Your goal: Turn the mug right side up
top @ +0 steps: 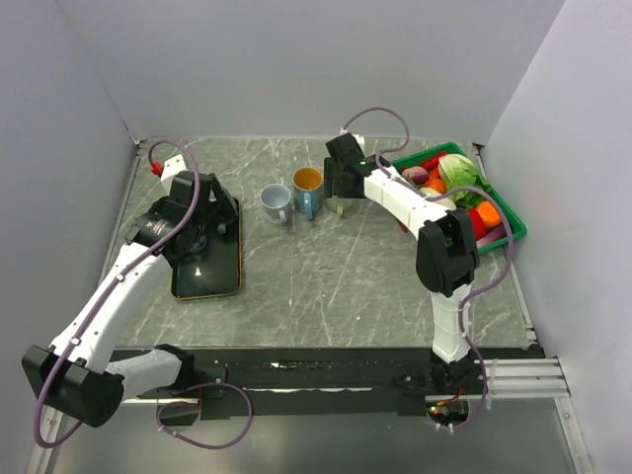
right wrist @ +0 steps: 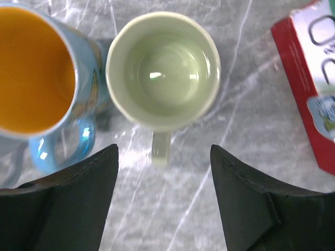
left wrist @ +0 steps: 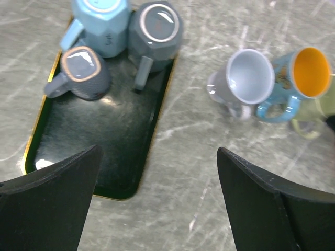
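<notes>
A pale green mug (right wrist: 163, 70) stands upright on the table, mouth up and empty, with its handle (right wrist: 160, 149) pointing toward my right gripper (right wrist: 164, 157). That gripper hovers just above it, open, its fingers well apart on either side of the handle and holding nothing. In the top view the mug (top: 348, 207) is mostly hidden under my right gripper (top: 341, 190). My left gripper (left wrist: 159, 172) is open and empty above the right edge of the black tray (left wrist: 104, 130). On the tray three mugs stand upside down: light blue (left wrist: 102, 21), dark grey (left wrist: 157, 31) and grey (left wrist: 84, 73).
A blue mug with an orange inside (top: 307, 188) and a grey-white mug (top: 276, 202) stand upright just left of the green mug. A red box (right wrist: 314, 78) lies to its right. A green bin (top: 509, 212) of vegetables sits at the back right.
</notes>
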{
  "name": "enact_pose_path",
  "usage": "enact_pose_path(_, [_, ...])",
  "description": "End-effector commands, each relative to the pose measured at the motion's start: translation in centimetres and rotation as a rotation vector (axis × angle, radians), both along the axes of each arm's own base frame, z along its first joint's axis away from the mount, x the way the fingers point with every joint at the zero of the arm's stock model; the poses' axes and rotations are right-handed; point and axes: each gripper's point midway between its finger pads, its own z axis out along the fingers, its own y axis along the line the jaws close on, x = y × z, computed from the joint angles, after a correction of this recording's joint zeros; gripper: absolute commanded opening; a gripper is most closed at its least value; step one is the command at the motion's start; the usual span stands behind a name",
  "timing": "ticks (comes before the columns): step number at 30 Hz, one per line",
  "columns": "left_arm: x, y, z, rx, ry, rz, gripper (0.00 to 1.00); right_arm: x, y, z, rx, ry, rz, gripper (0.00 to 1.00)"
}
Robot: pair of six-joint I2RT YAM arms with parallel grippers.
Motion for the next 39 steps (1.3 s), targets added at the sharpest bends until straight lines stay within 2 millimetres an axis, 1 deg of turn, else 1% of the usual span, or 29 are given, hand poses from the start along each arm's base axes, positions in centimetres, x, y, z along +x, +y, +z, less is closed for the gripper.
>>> enact_pose_path(1, [0.8,2.6,-1.7,0.075,0.034,0.050,0.96,-1.8,-1.0,6.3,0.106,-0.064,0.006,0.80])
enact_pose_path(2, [1.1,3.0,-2.1,0.071,0.037,0.047,0.96,-2.8,-1.4,7.1,0.124,-0.072,0.011,0.81])
enact_pose_path(3, [1.3,4.5,-3.2,0.075,0.060,0.069,0.96,-3.1,-1.3,7.6,0.147,-0.081,0.021,0.82])
enact_pose_path(4, [1.8,4.2,-4.3,0.071,0.091,-0.003,0.96,-3.6,-1.5,7.9,0.162,-0.083,0.024,0.82])
enact_pose_path(5, [2.3,4.6,-4.7,0.075,0.092,-0.018,0.96,-4.6,-1.6,8.2,0.186,-0.078,0.032,0.82])
enact_pose_path(6, [2.4,5.7,-5.5,0.108,0.117,-0.042,0.96,-4.9,-1.6,8.5,0.199,-0.081,0.036,0.82])
enact_pose_path(7, [2.7,5.6,-6.5,0.115,0.139,-0.082,0.96,-5.4,-1.7,8.5,0.206,-0.075,0.038,0.82])
enact_pose_path(8, [3.2,5.7,-7.0,0.130,0.139,-0.114,0.96,-6.1,-1.9,8.5,0.216,-0.065,0.043,0.83])
enact_pose_path(10, [3.2,6.5,-9.0,0.179,0.204,-0.156,0.96,-6.8,-2.1,8.3,0.214,-0.046,0.052,0.83])
enact_pose_path(11, [3.3,6.2,-9.6,0.171,0.213,-0.186,0.96,-7.1,-2.3,8.1,0.206,-0.037,0.055,0.83])
enact_pose_path(12, [3.4,6.5,-10.3,0.179,0.218,-0.212,0.96,-7.3,-2.6,8.0,0.198,-0.030,0.053,0.83])
enact_pose_path(14, [3.4,5.8,-11.2,0.143,0.211,-0.274,0.96,-7.8,-3.0,7.8,0.189,-0.017,0.049,0.82])
enact_pose_path(16, [3.8,6.0,-10.8,0.150,0.169,-0.303,0.96,-8.0,-3.1,7.7,0.191,-0.018,0.047,0.82])
enact_pose_path(19, [3.8,6.0,-11.3,0.175,0.152,-0.369,0.96,-8.5,-3.3,7.4,0.207,-0.017,0.046,0.82])
enact_pose_path(21, [4.0,6.3,-11.5,0.192,0.158,-0.378,0.96,-8.8,-3.4,7.2,0.204,-0.006,0.051,0.82])
enact_pose_path(22, [3.9,6.1,-11.9,0.186,0.180,-0.397,0.96,-8.8,-3.6,7.0,0.199,0.001,0.048,0.82])
enact_pose_path(23, [4.1,5.9,-11.8,0.185,0.178,-0.412,0.96,-9.0,-3.5,6.8,0.193,0.010,0.053,0.82])
enact_pose_path(25, [4.2,6.7,-12.7,0.213,0.210,-0.385,0.96,-9.0,-3.6,6.7,0.195,0.019,0.058,0.82])
enact_pose_path(27, [4.3,6.9,-13.3,0.219,0.227,-0.383,0.96,-9.2,-3.5,6.7,0.199,0.025,0.067,0.82])
enact_pose_path(28, [4.3,7.7,-13.8,0.251,0.251,-0.350,0.96,-9.2,-3.4,6.7,0.199,0.026,0.070,0.82])
enact_pose_path(32, [4.5,9.4,-15.2,0.302,0.290,-0.269,0.96,-8.9,-3.3,6.8,0.197,0.031,0.078,0.81])
enact_pose_path(34, [4.7,9.9,-15.1,0.314,0.289,-0.239,0.96,-8.8,-3.3,6.8,0.192,0.038,0.081,0.81])
enact_pose_path(36, [4.9,10.3,-14.7,0.325,0.272,-0.211,0.96,-8.7,-3.2,6.9,0.190,0.036,0.083,0.81])
enact_pose_path(39, [4.8,11.2,-14.4,0.362,0.271,-0.175,0.96,-8.5,-3.0,6.6,0.192,0.044,0.084,0.81])
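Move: From the left hand, the upside-down small grey mug lies some 8 cm ahead, 8 cm left and 20 cm below. The light-blue mug is about 7 cm beyond it, and the tall grey mug 7 cm beyond and 7 cm right of it. From the right hand that small mug is about 32 cm left, 7 cm back and 9 cm below; the upright green mug is 6 cm ahead and 8 cm below, the blue mug 7 cm left of the green one. Down and to its left, about 16 cm and 9 cm, the open left hand drops fast towards the small grey mug, slows, then sinks a little more; it tips some 20 degrees further down while turning clockwise and raising its left side. The right hand, already free of the green mug and still open, rises while drawing back, then dips partway and hovers about 9 cm nearer its base. ##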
